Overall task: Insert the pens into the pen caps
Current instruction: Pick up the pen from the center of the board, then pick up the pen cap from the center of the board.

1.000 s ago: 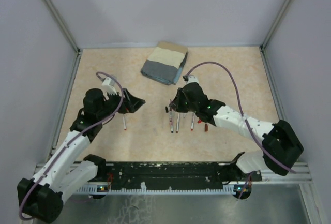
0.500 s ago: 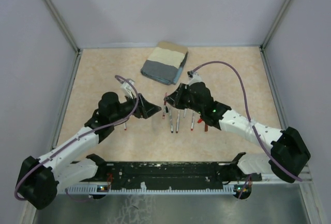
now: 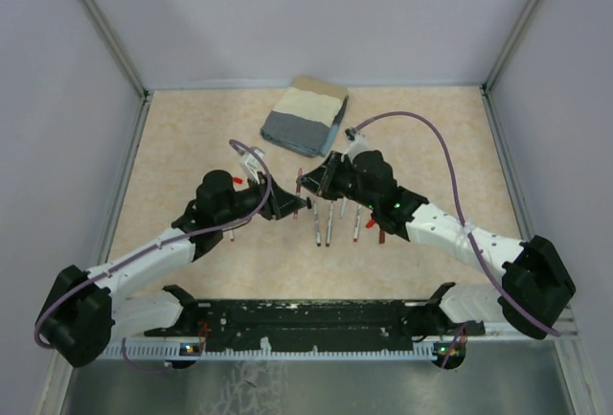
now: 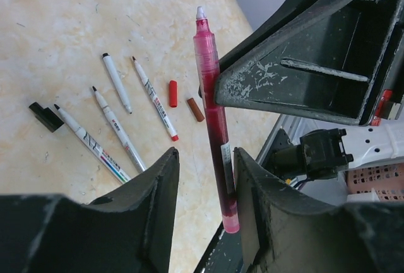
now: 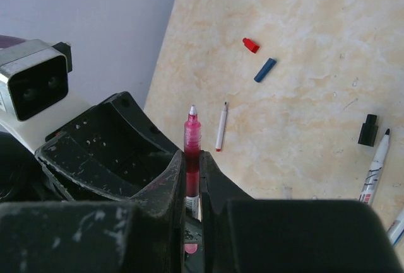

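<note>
A translucent red pen (image 5: pixel 192 153) stands tip-up with my right gripper (image 5: pixel 192 159) shut on its barrel; from above it shows as a small red sliver (image 3: pixel 301 186) over mid-table. My left gripper (image 4: pixel 203 162) straddles the lower end of that red pen (image 4: pixel 214 128). One finger lies against the pen, a gap remains on the other side, so it is open. On the table lie several white pens (image 4: pixel 120 137), a red cap (image 4: pixel 173 93), a brown-red cap (image 4: pixel 195 110) and a black cap (image 4: pixel 44 115). A blue cap (image 5: pixel 265 70) and another red cap (image 5: pixel 250 45) lie further off.
A folded grey and beige cloth (image 3: pixel 305 116) sits at the back centre. One pen (image 3: pixel 233 233) lies by the left arm; others (image 3: pixel 326 226) lie under the two grippers. Enclosure walls with metal posts (image 3: pixel 105 32) bound the table.
My left arm has swung right up to the right gripper, and its jaws have narrowed from wide open around the red pen. The right gripper shifted slightly left with the pen.
</note>
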Robot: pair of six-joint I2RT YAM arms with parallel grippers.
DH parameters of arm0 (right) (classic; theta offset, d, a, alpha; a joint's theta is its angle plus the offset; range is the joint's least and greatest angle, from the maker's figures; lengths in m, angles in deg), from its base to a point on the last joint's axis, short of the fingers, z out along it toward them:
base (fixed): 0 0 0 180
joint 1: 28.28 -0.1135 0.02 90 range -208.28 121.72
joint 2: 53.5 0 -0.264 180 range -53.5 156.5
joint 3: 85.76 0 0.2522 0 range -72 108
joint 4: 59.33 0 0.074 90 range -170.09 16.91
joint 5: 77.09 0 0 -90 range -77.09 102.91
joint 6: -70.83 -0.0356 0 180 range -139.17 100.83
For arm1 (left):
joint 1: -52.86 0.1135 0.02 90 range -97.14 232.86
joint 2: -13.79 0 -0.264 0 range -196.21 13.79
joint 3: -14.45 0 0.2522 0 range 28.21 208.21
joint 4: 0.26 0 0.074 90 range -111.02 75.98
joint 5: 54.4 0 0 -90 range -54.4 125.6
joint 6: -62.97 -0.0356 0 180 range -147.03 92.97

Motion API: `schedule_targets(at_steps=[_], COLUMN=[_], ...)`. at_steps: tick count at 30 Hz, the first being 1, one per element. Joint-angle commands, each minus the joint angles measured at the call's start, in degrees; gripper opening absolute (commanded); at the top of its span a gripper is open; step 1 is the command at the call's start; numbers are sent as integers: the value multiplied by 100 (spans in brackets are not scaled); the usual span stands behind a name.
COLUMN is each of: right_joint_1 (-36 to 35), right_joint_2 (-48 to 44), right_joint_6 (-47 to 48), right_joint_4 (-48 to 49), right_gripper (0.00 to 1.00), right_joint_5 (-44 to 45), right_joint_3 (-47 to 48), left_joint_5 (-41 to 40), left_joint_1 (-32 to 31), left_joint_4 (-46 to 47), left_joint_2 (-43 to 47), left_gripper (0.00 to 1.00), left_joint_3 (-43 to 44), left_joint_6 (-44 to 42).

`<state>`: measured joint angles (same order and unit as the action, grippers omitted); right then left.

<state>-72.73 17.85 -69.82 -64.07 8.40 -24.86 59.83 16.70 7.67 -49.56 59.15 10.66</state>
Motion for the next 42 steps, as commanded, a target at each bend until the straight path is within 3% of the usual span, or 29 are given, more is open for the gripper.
schedule_targets(at_steps=[1,8,13,16,25,35,42], right_joint_1=[10,6,5,6,12,15,10], right_joint_2=[-59,0,-63,-183,-977,-1500,-1408], right_joint_6=[-16,73,191,358,1099,1553,1629], right_joint_4=[484,535,523,349,-797,-2534,-3093], right_gripper=[4,4,4,12,51,53,52], right_joint_5=[-229,-342,-358,-299,543,1976,2158], right_joint_3=[43,-35,-51,-15,103,163,-3], left_joint_5=[70,-42,-114,-228,-881,-1233,-772], left_joint_1=[-63,-75,-75,-75,-75,-66,-58], left_joint_4=[397,357,222,-11,-969,-1665,-1461], left_joint_2=[-74,-113,-192,-206,-28,164,170], left_gripper=[44,28,8,0,0,0,0], left_joint_3=[181,253,365,489,936,1454,1645], left_joint_6=[44,53,26,-78,-740,-1648,-1980])
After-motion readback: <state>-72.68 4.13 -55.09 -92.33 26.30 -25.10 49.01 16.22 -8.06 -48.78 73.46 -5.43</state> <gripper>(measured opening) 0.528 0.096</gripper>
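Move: The red pen stands roughly upright in the right fingers, its middle about 2 cm below their pads. From the half-open left hand, that middle is some 3 cm above, 1 cm back and 1 cm to the right, with the pen's lower part already between the fingers. On the table, some 18 cm below the left hand, the black cap lies about 11 cm ahead and 2 cm right; the nearest white pen lies 5 cm ahead and 4 cm right. The left fingers close on the lower part of the red pen, pinching it below the right fingers; only then do the right fingers open and let go. The right hand draws off about 10 cm to its right, rising slightly before sinking, its fingers dipping, while the left carries the pen some 5 cm up and 4 cm forward, turning about 20 degrees. ##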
